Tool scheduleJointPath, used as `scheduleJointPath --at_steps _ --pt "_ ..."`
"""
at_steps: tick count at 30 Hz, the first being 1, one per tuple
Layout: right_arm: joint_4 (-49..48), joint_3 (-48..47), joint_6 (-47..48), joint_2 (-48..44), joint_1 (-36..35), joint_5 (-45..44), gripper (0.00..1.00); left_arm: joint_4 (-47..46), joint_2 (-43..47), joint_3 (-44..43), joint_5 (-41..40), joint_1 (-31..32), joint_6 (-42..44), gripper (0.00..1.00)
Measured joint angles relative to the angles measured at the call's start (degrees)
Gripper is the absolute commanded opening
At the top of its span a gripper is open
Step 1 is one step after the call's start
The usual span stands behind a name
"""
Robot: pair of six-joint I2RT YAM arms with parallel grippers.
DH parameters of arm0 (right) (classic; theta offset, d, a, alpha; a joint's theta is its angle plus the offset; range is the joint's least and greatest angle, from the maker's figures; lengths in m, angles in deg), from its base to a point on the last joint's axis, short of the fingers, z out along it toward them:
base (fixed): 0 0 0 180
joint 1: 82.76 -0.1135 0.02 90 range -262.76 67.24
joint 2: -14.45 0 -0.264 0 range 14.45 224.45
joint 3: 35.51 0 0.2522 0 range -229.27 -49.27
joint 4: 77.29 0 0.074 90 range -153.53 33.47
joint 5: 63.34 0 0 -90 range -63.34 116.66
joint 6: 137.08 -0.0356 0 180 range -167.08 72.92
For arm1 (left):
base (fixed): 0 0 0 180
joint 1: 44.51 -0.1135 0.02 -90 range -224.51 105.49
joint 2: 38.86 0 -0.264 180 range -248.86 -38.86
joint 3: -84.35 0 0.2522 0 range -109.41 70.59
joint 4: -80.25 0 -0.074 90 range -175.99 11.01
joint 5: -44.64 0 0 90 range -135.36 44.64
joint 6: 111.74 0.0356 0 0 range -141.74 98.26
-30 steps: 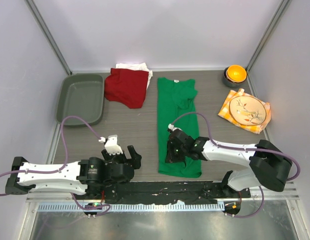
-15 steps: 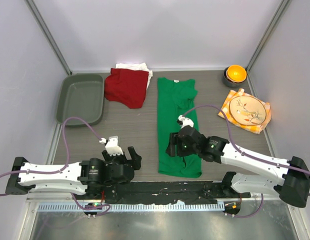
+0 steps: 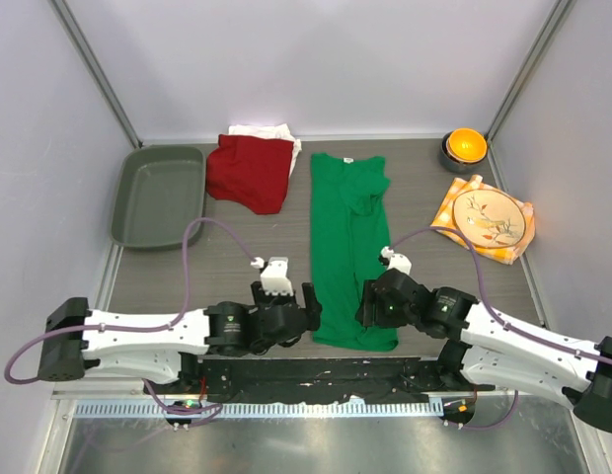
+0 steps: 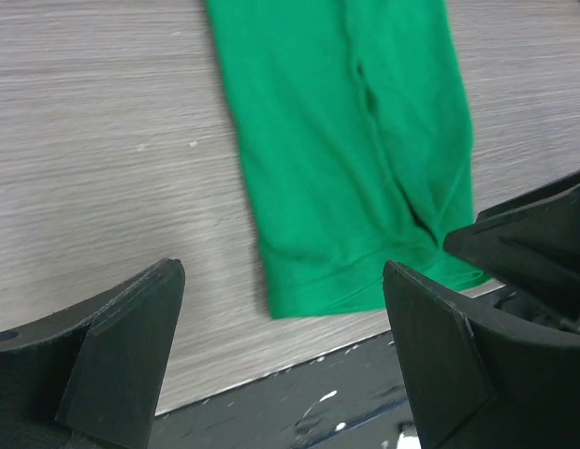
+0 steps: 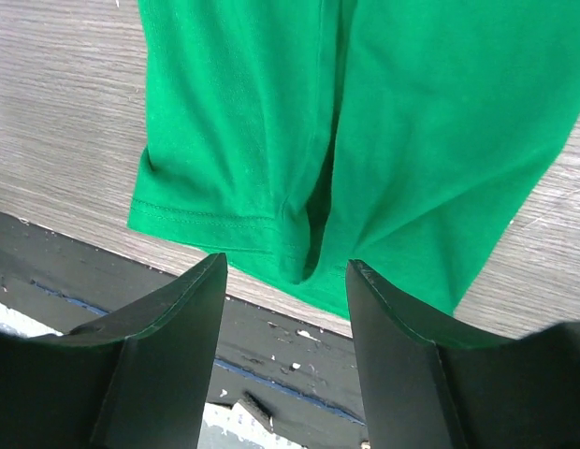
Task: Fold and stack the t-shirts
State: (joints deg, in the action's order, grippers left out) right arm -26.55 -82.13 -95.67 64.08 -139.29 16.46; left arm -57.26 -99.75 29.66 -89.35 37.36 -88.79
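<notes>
The green t-shirt (image 3: 346, 247) lies on the table as a long narrow strip, neck label at the far end. Its near hem shows in the left wrist view (image 4: 346, 187) and the right wrist view (image 5: 365, 122). My left gripper (image 3: 308, 308) hovers open by the hem's left corner, with nothing between its fingers (image 4: 282, 271). My right gripper (image 3: 369, 308) stands open over the hem's right part, its jaws empty above a fold in the cloth (image 5: 287, 262). The dark red t-shirt (image 3: 249, 173) lies folded at the back on top of the white t-shirt (image 3: 265, 130).
A grey tray (image 3: 158, 197) sits at the back left. At the right are an orange bowl (image 3: 466, 146) and a plate (image 3: 492, 219) on a checked napkin (image 3: 446, 215). A black strip (image 3: 316, 375) runs along the table's near edge.
My right gripper has opened, let go of the green shirt and shifted right along the hem. My left arm has swung right, up to the hem's left corner.
</notes>
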Motion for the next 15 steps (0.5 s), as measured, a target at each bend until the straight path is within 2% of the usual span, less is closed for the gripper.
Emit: scheduleJointPath --at_steps 8,15 --pt "5.8 0.0 -4.0 -6.2 0.0 -5.6 0.58 -14.1 -19.3 -9.4 8.9 -3.4 8.3 0.90" --pt "12.6 0.0 -8.3 -13.9 0.0 -10.4 0.57 -16.1 -32.9 -18.7 17.5 -5.2 11.9 0.88"
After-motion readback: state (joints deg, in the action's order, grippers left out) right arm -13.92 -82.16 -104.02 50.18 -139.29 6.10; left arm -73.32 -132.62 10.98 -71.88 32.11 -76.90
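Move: Back and to the right of the left hand, the near end of the green t-shirt's lengthwise slit lies about 17 cm right, 6 cm back and 12 cm below; the shirt's near-left corner is only some 6 cm right and 7 cm back. For the right hand that slit end is roughly 4 cm left, 5 cm back and 7 cm below, with the plate on the checked cloth about 21 cm ahead and 26 cm right. The red t-shirt lies some 31 cm ahead of the left hand and 9 cm left. Swinging right about 14 cm, the wide-open left hand comes in over the near part of the green t-shirt towards the slit's end, sinking some 4 cm, mostly late on, as it turns clockwise about 15 degrees and tips down a little. The right hand makes room, going about 5 cm right and rising 2 cm with a similar clockwise turn, fingers still partly open and holding nothing. ##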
